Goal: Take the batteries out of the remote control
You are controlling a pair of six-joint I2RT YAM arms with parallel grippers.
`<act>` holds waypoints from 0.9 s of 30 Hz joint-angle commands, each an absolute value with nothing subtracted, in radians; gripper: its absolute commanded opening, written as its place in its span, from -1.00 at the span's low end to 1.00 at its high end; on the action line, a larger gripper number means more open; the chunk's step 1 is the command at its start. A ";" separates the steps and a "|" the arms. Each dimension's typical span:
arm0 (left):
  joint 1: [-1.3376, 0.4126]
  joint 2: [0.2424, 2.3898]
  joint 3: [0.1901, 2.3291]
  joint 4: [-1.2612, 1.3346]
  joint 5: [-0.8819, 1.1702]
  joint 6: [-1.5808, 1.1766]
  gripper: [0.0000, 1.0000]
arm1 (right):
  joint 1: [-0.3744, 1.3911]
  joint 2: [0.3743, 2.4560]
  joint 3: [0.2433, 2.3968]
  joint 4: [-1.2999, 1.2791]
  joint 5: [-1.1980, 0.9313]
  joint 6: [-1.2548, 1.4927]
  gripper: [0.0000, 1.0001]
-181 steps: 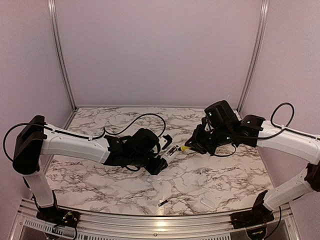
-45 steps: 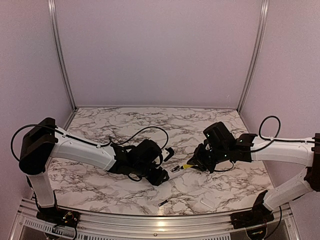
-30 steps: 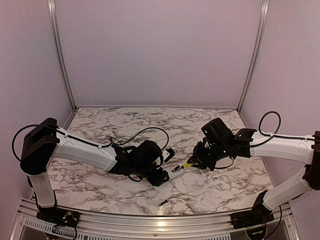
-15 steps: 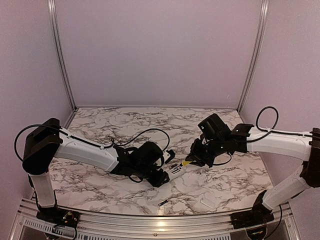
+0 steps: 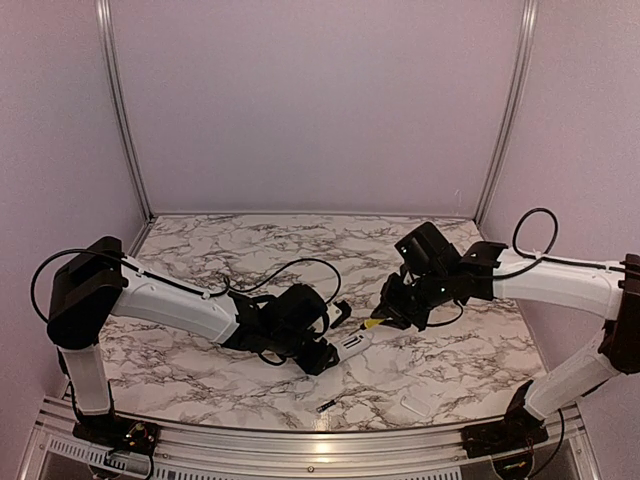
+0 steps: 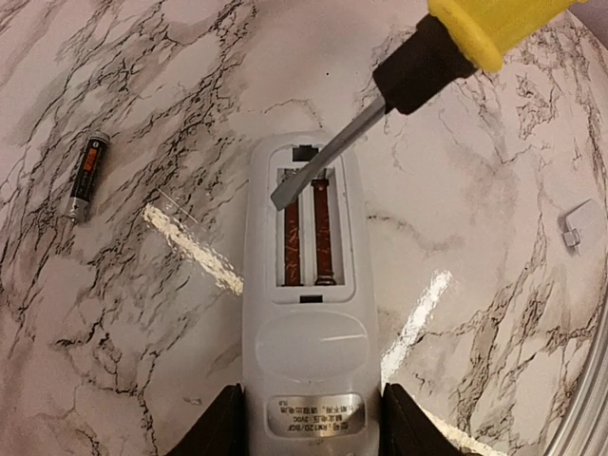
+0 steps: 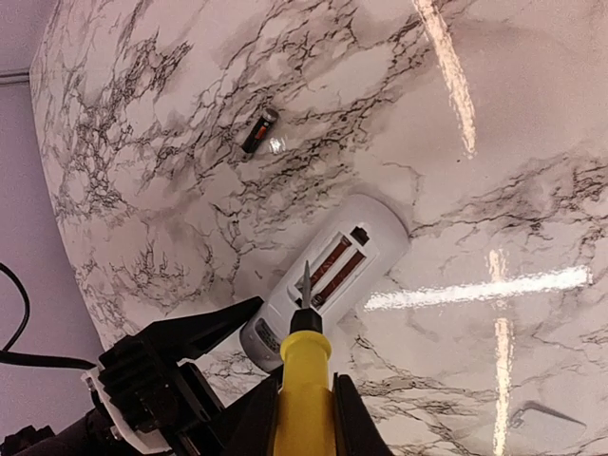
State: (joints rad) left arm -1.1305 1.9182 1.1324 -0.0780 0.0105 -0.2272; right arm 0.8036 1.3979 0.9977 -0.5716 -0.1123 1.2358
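Note:
The white remote control point(image 6: 309, 351) lies flat with its open recess facing up, and my left gripper point(image 6: 313, 432) is shut on its near end. Two reddish-brown strips point(image 6: 292, 237) show in the recess; I cannot tell whether both are batteries. One dark battery point(image 6: 85, 178) lies loose on the marble, also visible as the battery point(image 5: 325, 407) near the front edge. My right gripper point(image 7: 304, 418) is shut on a yellow-handled screwdriver point(image 7: 304, 375). Its flat tip point(image 6: 281, 198) is at the upper left slot of the recess. From above, the remote control point(image 5: 352, 344) sits between both grippers.
A small flat white cover piece point(image 6: 579, 223) lies on the marble table point(image 5: 250, 250) to the right, seen from above as the cover piece point(image 5: 415, 405) near the front rail. Black cables loop over the left arm point(image 5: 170, 305) and the right arm point(image 5: 550, 275).
My right arm has moved down, bringing the screwdriver's tip onto the remote's open recess. The left gripper keeps hold of the remote, now held lower. The loose battery has not moved.

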 commanded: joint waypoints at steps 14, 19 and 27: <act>-1.093 1.725 1.146 -0.159 -0.080 -0.131 -1.00 | 0.751 1.206 1.144 -0.741 0.028 1.208 -1.00; -1.029 1.704 1.169 -0.177 -0.098 -0.137 -1.00 | 0.749 1.167 1.142 -0.746 0.068 1.221 -1.00; -0.896 1.695 1.169 -0.194 -0.181 -0.166 -1.00 | 0.747 1.128 1.137 -0.744 0.115 1.229 -1.00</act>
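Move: My left hand still grips the remote's near end; clear table lies about 9 cm ahead and 6 cm left of it. The emptied battery bay is roughly 4 cm ahead and 7 cm right of that hand, and 4 cm ahead, 8 cm left and 10 cm below my right hand, which holds the screwdriver. From the left hand, one loose battery lies some 15 cm ahead and 1 cm right, the other 8 cm back, straight behind. I draw the two tools apart: my right hand lifts the screwdriver about 10 cm up and then also 5 cm to the right, away from the bay, tipping its fingers up some 15 degrees. My left hand raises the remote roughly 8 cm first, then swings it forward and left, turning slightly counter-clockwise. Both grips keep their hold. ##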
